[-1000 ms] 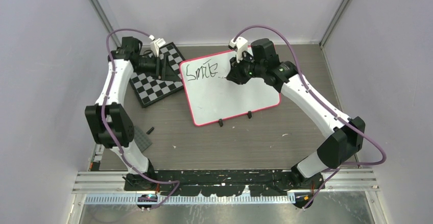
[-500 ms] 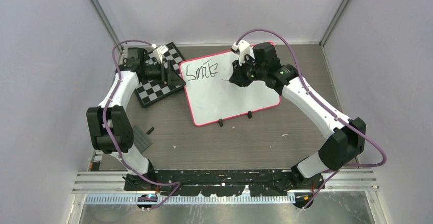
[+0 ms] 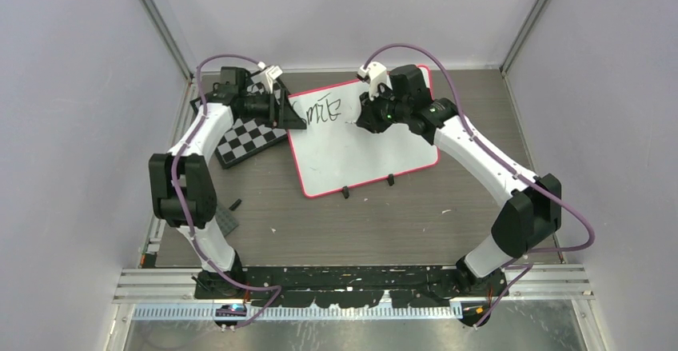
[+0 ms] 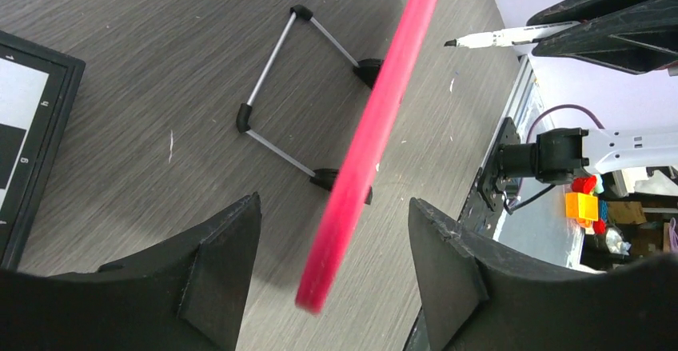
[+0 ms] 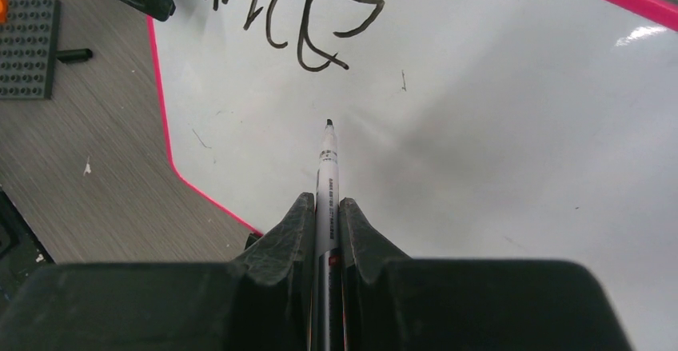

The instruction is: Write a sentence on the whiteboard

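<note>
The whiteboard (image 3: 360,151) leans on a wire stand (image 4: 272,87) mid-table, pink-framed. Of the sentence (image 3: 324,113), only "Smile" shows, in black along the top left (image 5: 304,15). My right gripper (image 3: 364,119) is shut on a white marker (image 5: 328,167). The marker tip hangs close over the white surface (image 5: 480,127), just past the last letter. My left gripper (image 3: 284,111) is open at the board's upper left corner. The pink frame edge (image 4: 356,175) runs between the left gripper's (image 4: 334,203) fingers without touching them. It hides the word's first letter from above.
A black-and-white chessboard (image 3: 244,139) lies left of the whiteboard, under the left arm. A grey studded plate (image 3: 224,219) and a small black piece (image 3: 235,204) lie near the left front. Enclosure walls close off the back and sides.
The left arm swung right from over the chessboard to the whiteboard's upper left corner, now straddling its frame. The right gripper with the marker shifted only slightly.
</note>
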Tool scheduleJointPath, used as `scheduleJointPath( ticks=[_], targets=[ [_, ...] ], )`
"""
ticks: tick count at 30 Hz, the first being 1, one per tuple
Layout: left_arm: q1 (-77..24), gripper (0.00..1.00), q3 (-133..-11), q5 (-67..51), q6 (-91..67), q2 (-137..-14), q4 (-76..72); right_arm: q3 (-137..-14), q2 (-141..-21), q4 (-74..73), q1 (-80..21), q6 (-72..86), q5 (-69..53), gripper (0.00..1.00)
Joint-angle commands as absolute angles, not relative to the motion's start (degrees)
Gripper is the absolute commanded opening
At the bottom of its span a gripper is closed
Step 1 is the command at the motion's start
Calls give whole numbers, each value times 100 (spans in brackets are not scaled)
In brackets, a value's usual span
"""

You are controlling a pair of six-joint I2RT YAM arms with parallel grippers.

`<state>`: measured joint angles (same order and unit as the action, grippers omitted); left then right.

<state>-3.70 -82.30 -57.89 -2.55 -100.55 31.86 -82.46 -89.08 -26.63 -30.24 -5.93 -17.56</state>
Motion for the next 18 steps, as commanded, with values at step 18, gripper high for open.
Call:
scheduleJointPath(
  ticks=[18],
  targets=[
    [-423,38,-8830,-5793,-134,-10379,3184,-8756,-9200,-1859,-3048,-683,-1026,0]
  ],
)
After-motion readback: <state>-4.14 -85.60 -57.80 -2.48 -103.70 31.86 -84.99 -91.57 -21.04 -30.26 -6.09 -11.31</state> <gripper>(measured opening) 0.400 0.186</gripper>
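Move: The blank writing spot on the whiteboard lies roughly 7 cm ahead and 4 cm left of the right hand, slightly below it; a small stray mark sits about 6 cm ahead and 3 cm left, with the last written letter some 7 cm ahead and 9 cm left. For the left hand, the board's top-left corner is about 2 cm ahead and 2 cm left, level with it; the chessboard lies roughly 7 cm ahead and 14 cm left, some 19 cm lower. The right hand, keeping its pinch on the marker, travels about 3.5 cm forward and then also rises nearly 2 cm, its fingers tipping up and swinging slightly clockwise, so the tip goes from below the writing up to the blank spot beside the last letter, close to the board. Meanwhile the left hand eases just over 1 cm forward at the top-left corner and closes its wide-open fingers by nearly half around the board's top edge, one on the writing side and one behind. ##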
